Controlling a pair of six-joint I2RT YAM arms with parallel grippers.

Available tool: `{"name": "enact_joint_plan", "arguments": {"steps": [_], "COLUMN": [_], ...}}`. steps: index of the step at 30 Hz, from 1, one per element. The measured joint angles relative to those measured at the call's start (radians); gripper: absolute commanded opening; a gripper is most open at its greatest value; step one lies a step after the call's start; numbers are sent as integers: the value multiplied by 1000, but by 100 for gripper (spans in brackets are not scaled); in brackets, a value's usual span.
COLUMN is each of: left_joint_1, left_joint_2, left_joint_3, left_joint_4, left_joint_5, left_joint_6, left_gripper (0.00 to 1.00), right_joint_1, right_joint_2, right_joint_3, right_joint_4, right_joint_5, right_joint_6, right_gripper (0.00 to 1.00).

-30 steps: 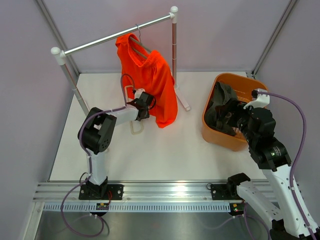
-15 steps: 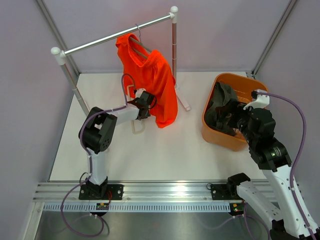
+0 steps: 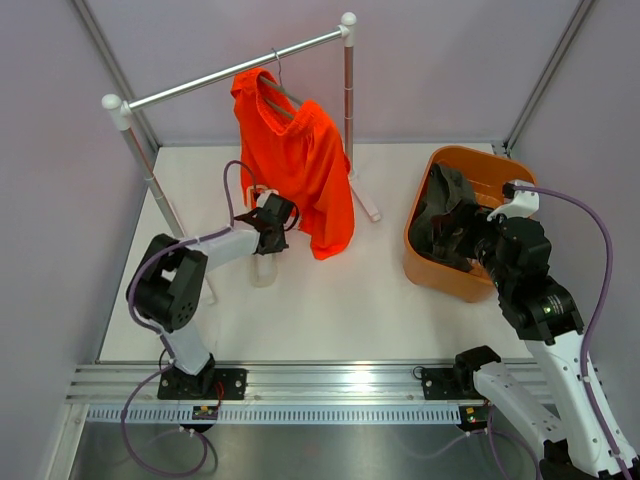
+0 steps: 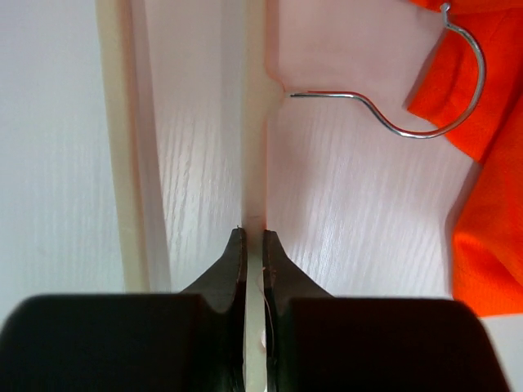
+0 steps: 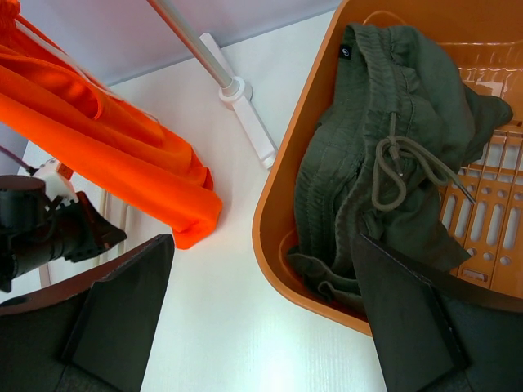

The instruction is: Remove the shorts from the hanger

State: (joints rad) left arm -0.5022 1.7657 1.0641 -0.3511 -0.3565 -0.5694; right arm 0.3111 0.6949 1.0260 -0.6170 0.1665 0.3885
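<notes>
The orange shorts (image 3: 305,170) hang from the dark grey hanger (image 3: 282,96), whose hook sits over the rail (image 3: 210,76). The shorts' lower leg (image 4: 490,204) shows in the left wrist view and droops to the table. My left gripper (image 3: 270,216) is just left of that leg, low over the table. It (image 4: 253,237) is shut on the thin bar of a pale cream-white hanger (image 4: 254,163), whose wire hook (image 4: 425,122) lies against the orange fabric. My right gripper (image 5: 263,245) stands open over the near rim of the basket, holding nothing.
An orange basket (image 3: 440,278) at the right holds a dark green garment (image 5: 384,163). The rail's right post stands on a white foot (image 5: 245,110) beside the shorts. The left post (image 3: 150,180) rises near my left arm. Grey walls close in the table.
The left gripper has shut on the cream-white hanger and drawn it slightly left and toward the near edge. Its elbow has swung left. The right arm has not moved.
</notes>
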Motion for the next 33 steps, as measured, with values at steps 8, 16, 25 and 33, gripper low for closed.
{"name": "enact_joint_plan", "arguments": {"steps": [8,16,25,33], "left_joint_1": [0,0,0,0], "left_joint_2": [-206,-376,-604,-735], "left_joint_3": [-72,-147,-207,-208], "left_joint_4": [-19,-60,-129,-156], "left_joint_5": [56,100,156,183], "left_joint_6": [-6,-8,-30,-72], "left_gripper": [0,0,0,0], "right_joint_1": [0,0,0,0], "right_joint_2": [0,0,1,1], "right_joint_3": [0,0,0,0], "right_joint_4": [-2,-10,-10,-14], "right_joint_5": [0,4,6,8], "right_joint_6": [0,0,2,7], "right_gripper": [99,99,99,99]}}
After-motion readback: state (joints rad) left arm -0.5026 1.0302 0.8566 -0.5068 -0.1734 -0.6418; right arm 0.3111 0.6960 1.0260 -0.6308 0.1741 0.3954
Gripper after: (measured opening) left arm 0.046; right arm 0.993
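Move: The left hand, already shut on the empty hanger just above the table, has the bare left stretch of the rack's rail about 38 cm above it, some 9 cm to its left and 2 cm farther out. The red shorts hang about 8 cm ahead and 7 cm to its right, their middle some 18 cm up; the rack's left foot is 16 cm left and 4 cm nearer. From the right hand, that rail stretch lies about 38 cm left, 13 cm ahead and 11 cm higher. The left hand keeps its pinch on one bar of the empty hanger and lifts it about 14 cm from just over the table, drawing it back some 8 cm towards the robot at the same time, away from under the hanging red shorts. As it climbs, the wrist tips the fingers a little up from their steep downward slant and rolls about 20 degrees with the left side dropping, so the fingertips swing towards the right, the bare metal hook staying out on the right of the grip. ##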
